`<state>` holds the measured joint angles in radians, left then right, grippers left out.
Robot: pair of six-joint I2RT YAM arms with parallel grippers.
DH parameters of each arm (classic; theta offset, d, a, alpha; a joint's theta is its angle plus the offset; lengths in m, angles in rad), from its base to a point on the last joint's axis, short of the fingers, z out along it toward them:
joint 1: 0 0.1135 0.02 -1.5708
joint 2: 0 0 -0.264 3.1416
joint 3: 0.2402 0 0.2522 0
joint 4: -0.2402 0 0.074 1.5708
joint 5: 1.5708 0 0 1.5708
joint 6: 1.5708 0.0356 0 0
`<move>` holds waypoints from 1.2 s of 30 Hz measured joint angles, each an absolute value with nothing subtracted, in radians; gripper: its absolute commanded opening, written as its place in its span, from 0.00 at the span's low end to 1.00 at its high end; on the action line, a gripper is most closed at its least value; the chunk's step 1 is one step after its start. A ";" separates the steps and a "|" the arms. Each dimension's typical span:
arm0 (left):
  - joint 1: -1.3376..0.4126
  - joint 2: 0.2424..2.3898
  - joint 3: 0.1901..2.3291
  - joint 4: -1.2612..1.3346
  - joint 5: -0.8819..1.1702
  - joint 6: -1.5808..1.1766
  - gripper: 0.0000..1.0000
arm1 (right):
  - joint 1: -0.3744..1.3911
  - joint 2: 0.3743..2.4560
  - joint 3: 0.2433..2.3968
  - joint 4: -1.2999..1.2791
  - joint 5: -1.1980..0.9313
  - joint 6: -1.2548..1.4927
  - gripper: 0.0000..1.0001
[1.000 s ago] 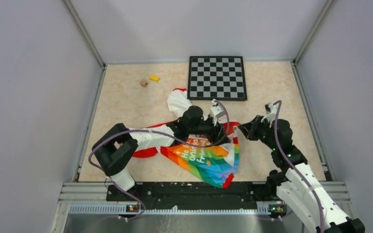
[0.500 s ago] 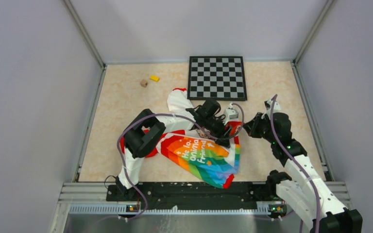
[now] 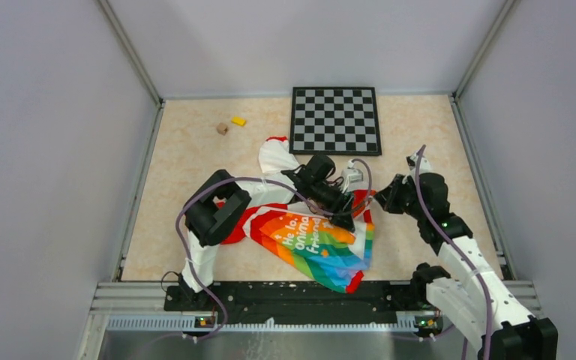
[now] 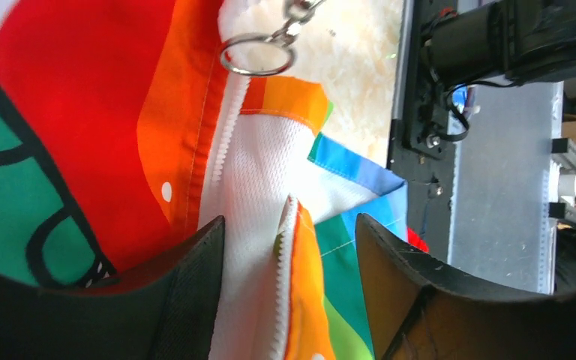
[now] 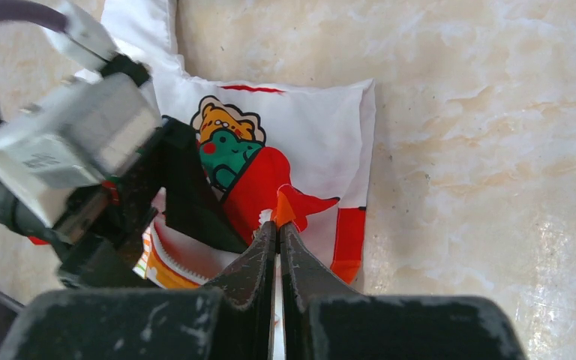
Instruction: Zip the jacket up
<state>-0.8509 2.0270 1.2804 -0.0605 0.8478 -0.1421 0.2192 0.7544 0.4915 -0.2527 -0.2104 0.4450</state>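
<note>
The jacket [image 3: 311, 240] lies crumpled mid-table, its rainbow panel with white lettering facing up. My left gripper [image 3: 344, 218] hovers over its right edge, open. In the left wrist view, a raised fold of white zipper teeth [image 4: 286, 285] with orange cloth stands between the left gripper's [image 4: 291, 221] fingers, touching neither. A metal ring pull [image 4: 259, 54] hangs above it. My right gripper [image 5: 278, 225] is shut on an orange corner of the jacket [image 5: 307, 142], which pokes out past its tips. In the top view the right gripper [image 3: 373, 199] sits at the jacket's upper right corner.
A black-and-grey checkerboard [image 3: 335, 120] lies at the back. A yellow block [image 3: 238, 121] and a small brown cube [image 3: 222, 128] sit at the back left. The left arm's camera housing [image 5: 67, 142] fills the left of the right wrist view. Metal rails edge the table.
The left arm's elbow shifted right over the jacket's left part. Its gripper moved down at the edge. The right gripper kept its hold and barely moved.
</note>
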 measured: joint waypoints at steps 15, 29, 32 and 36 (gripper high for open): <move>-0.853 2.006 1.374 -0.128 0.893 -0.108 0.41 | 0.213 0.781 0.492 -0.247 -0.219 0.444 0.00; -0.872 2.104 1.460 -0.266 0.897 -0.044 0.41 | 0.213 0.781 0.492 -0.247 -0.249 0.445 0.00; -0.875 2.111 1.464 -0.284 0.896 -0.033 0.35 | 0.213 0.781 0.492 -0.247 -0.254 0.445 0.00; -0.881 2.111 1.464 -0.303 0.896 -0.012 0.42 | 0.213 0.781 0.492 -0.247 -0.257 0.445 0.00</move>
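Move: The free end of the near orange zip strip lies just off the left fingertips, about 2 cm to their right, level fore and aft, and some 2 cm below. The zip slider, already held by the right hand, sits roughly 4 cm ahead of the left hand, 5 cm right and 6 cm higher. The white lettering lies about 5 cm back and 12 cm left of the left hand. From the right hand, the strip end is around 4 cm back, 3 cm left and 8 cm down. Up first by nearly 5 cm, the left hand quickly brings its wide fingers to about half their gap. It then sinks more slowly almost to its starting height, ending about 1 cm farther back and 1 cm right, with the narrowed fingertips on either side of the zip strip's end. The right hand stays nearly still, keeping its pinch on the slider corner. ##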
